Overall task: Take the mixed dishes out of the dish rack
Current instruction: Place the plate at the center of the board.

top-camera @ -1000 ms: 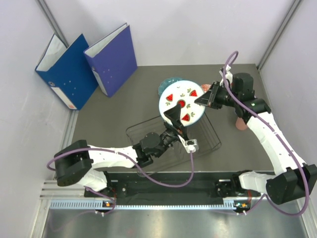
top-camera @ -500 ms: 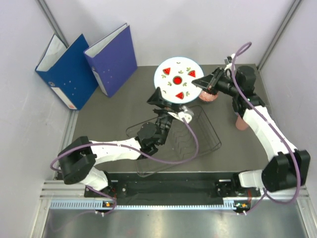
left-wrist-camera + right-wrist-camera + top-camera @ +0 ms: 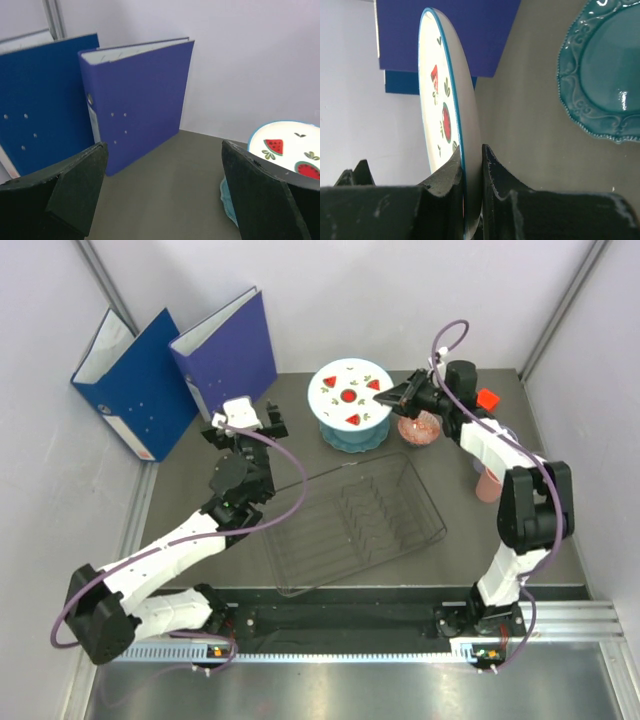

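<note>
My right gripper (image 3: 392, 398) is shut on the rim of the white plate with red-green marks (image 3: 349, 391) and holds it steeply tilted well above the teal plate (image 3: 352, 439), which lies on the table behind the rack. In the right wrist view the white plate (image 3: 445, 115) is clamped between my fingers (image 3: 492, 172), with the teal plate (image 3: 605, 75) below. My left gripper (image 3: 243, 422) is open and empty near the binders, left of the plates. The dark wire dish rack (image 3: 350, 520) holds no dishes. A red-patterned bowl (image 3: 418, 428) and a salmon-pink cup (image 3: 489, 484) stand on the right. The lavender cup and clear glass are out of view.
Two blue binders (image 3: 180, 365) stand at the back left and fill the left wrist view (image 3: 135, 95), which also shows the white plate (image 3: 290, 150) at its right edge. A small red block (image 3: 487, 398) sits by the right arm. Walls close in at the left, back and right.
My left gripper has moved away from the white plate and swung left towards the binders. My right gripper has carried the plate back and down over the teal plate.
</note>
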You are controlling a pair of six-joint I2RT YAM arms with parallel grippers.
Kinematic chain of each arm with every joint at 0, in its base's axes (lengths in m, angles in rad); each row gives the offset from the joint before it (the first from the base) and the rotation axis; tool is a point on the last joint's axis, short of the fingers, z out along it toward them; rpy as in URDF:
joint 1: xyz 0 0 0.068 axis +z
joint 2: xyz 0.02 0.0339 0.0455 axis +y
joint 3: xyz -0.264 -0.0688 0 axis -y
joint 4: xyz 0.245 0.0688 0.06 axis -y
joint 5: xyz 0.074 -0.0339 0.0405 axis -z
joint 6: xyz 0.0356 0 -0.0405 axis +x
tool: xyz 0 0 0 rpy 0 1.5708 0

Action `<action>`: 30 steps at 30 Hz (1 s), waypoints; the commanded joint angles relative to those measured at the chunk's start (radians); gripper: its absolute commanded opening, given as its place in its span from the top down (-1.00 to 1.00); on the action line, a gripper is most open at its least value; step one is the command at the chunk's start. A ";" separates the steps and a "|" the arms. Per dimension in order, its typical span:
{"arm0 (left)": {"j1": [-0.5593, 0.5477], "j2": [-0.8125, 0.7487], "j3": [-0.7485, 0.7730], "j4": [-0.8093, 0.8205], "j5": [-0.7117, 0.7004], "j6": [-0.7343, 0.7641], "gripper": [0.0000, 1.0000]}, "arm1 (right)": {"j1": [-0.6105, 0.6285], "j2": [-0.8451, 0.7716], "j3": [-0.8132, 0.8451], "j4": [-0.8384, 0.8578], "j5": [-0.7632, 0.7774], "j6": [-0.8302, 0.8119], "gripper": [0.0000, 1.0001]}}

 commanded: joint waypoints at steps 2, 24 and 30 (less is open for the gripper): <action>0.016 -0.007 -0.018 -0.181 -0.022 -0.236 -0.98 | 0.010 0.072 0.151 0.224 -0.030 0.062 1.00; 0.016 -0.010 -0.039 -0.393 0.038 -0.435 -0.98 | 0.020 0.389 0.455 -0.130 0.126 -0.160 1.00; 0.017 -0.012 -0.041 -0.411 0.050 -0.456 -0.98 | 0.018 0.428 0.477 -0.177 0.143 -0.181 1.00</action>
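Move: The right gripper still holds the white watermelon plate by its right rim. The teal plate it is being taken to lies about 8 cm ahead, 7 cm left and some 20 cm below. The patterned bowl sits roughly 21 cm right of the teal plate, level with it; the dish rack's middle is about 33 cm nearer than the teal plate, with no sideways offset. From the empty left hand, the teal plate is about 22 cm ahead, 31 cm right and 30 cm below. Keep the pinch on the white plate's rim and carry it forward with the right gripper, about 9 cm, sinking a little at first. Then bring it down over the teal plate, some 12 cm lower in all, tipping the fingers down about 15 degrees. Meanwhile lower the open, empty left gripper roughly 9 cm and tip it down by a similar angle. ##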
